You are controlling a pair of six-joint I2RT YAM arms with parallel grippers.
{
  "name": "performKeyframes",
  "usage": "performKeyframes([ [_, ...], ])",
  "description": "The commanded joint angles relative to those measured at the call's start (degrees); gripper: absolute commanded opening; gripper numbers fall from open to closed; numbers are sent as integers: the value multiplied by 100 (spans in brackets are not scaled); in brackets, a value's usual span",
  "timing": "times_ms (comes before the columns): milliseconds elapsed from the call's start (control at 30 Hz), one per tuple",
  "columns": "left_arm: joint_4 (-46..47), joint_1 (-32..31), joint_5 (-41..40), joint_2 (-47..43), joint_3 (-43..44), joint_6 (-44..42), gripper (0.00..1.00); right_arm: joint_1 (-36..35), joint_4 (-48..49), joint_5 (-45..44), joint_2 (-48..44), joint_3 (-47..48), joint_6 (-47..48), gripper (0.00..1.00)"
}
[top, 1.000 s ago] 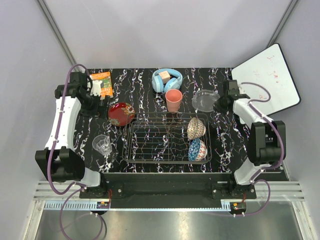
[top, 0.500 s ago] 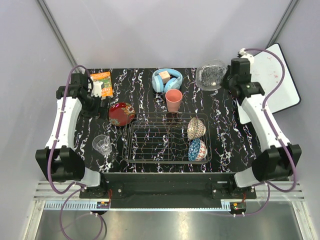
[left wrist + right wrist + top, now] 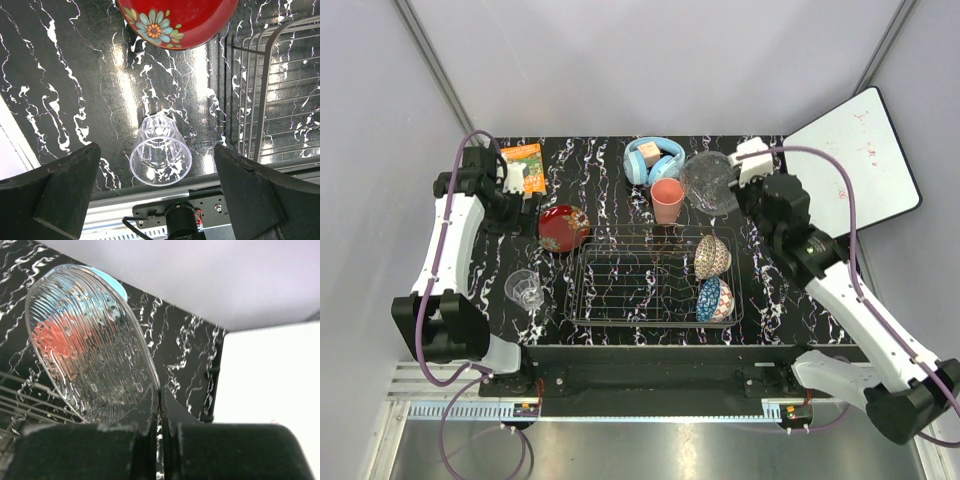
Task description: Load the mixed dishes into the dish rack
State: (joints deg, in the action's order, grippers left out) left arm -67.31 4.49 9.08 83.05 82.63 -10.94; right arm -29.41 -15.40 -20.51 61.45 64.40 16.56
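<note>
My right gripper [image 3: 732,178] is shut on the rim of the clear glass shallow dish [image 3: 708,183] and holds it in the air behind the dish rack [image 3: 620,280], beside the salmon-pink cup [image 3: 668,200]. In the right wrist view the fingertips [image 3: 152,402] pinch the dish [image 3: 90,350] edge. A beige-brown bowl [image 3: 712,256] and a blue-patterned bowl [image 3: 715,299] stand in the rack's right end. A red flowered bowl [image 3: 563,227] and the glass tumbler [image 3: 524,288] sit left of the rack. My left gripper [image 3: 512,200] is open and empty, high above the tumbler [image 3: 160,155].
Light-blue headphones [image 3: 653,160] lie at the back centre and an orange book [image 3: 525,165] at the back left. A whiteboard [image 3: 855,150] leans off the table's back right corner. The rack's left edge [image 3: 262,90] and the red bowl [image 3: 177,22] show in the left wrist view.
My right arm has lifted the glass dish off the table, swung it up to the back right, then brought it left, near the pink cup. The left arm has not moved.
</note>
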Motion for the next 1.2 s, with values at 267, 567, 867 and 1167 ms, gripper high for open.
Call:
performKeyframes([
  [267,236,-1,94,62,-124,66,99,-1629,2259,-603,-398,-1378,3959,0],
  [567,271,-1,41,71,-142,30,99,-1919,2489,-410,86,-1430,5006,0],
  [867,385,-1,111,150,-265,48,99,-2166,2190,-331,280,-1597,4998,0],
  [1167,376,-1,173,168,-195,57,99,-2157,2647,-383,710,-1940,4752,0],
])
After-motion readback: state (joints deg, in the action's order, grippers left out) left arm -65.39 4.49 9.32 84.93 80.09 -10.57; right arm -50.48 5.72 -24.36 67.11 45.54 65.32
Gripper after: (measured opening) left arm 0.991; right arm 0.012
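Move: The right hand holds the clear glass plate by its rim, well above the table. The free slots of the dish rack just left of the speckled bowl lie about 11 cm to its left, 5 cm back and 23 cm below. The speckled bowl is about 3 cm left and 5 cm back, the floral bowl 3 cm left and 14 cm back, and the orange cup 12 cm left and 6 cm ahead. From the left hand, those slots are roughly 33 cm right, level fore and aft. With its fingers still shut on the rim of the clear plate, the right hand swings about 11 cm to the left and draws back a little early on, coming over the rear of the rack towards the free slots beside the speckled bowl. Meanwhile it rolls left side down and turns some 25 degrees counter-clockwise to set the plate on edge, then sinks faster at the end, about 8 cm lower in all and still clear above the rack. ##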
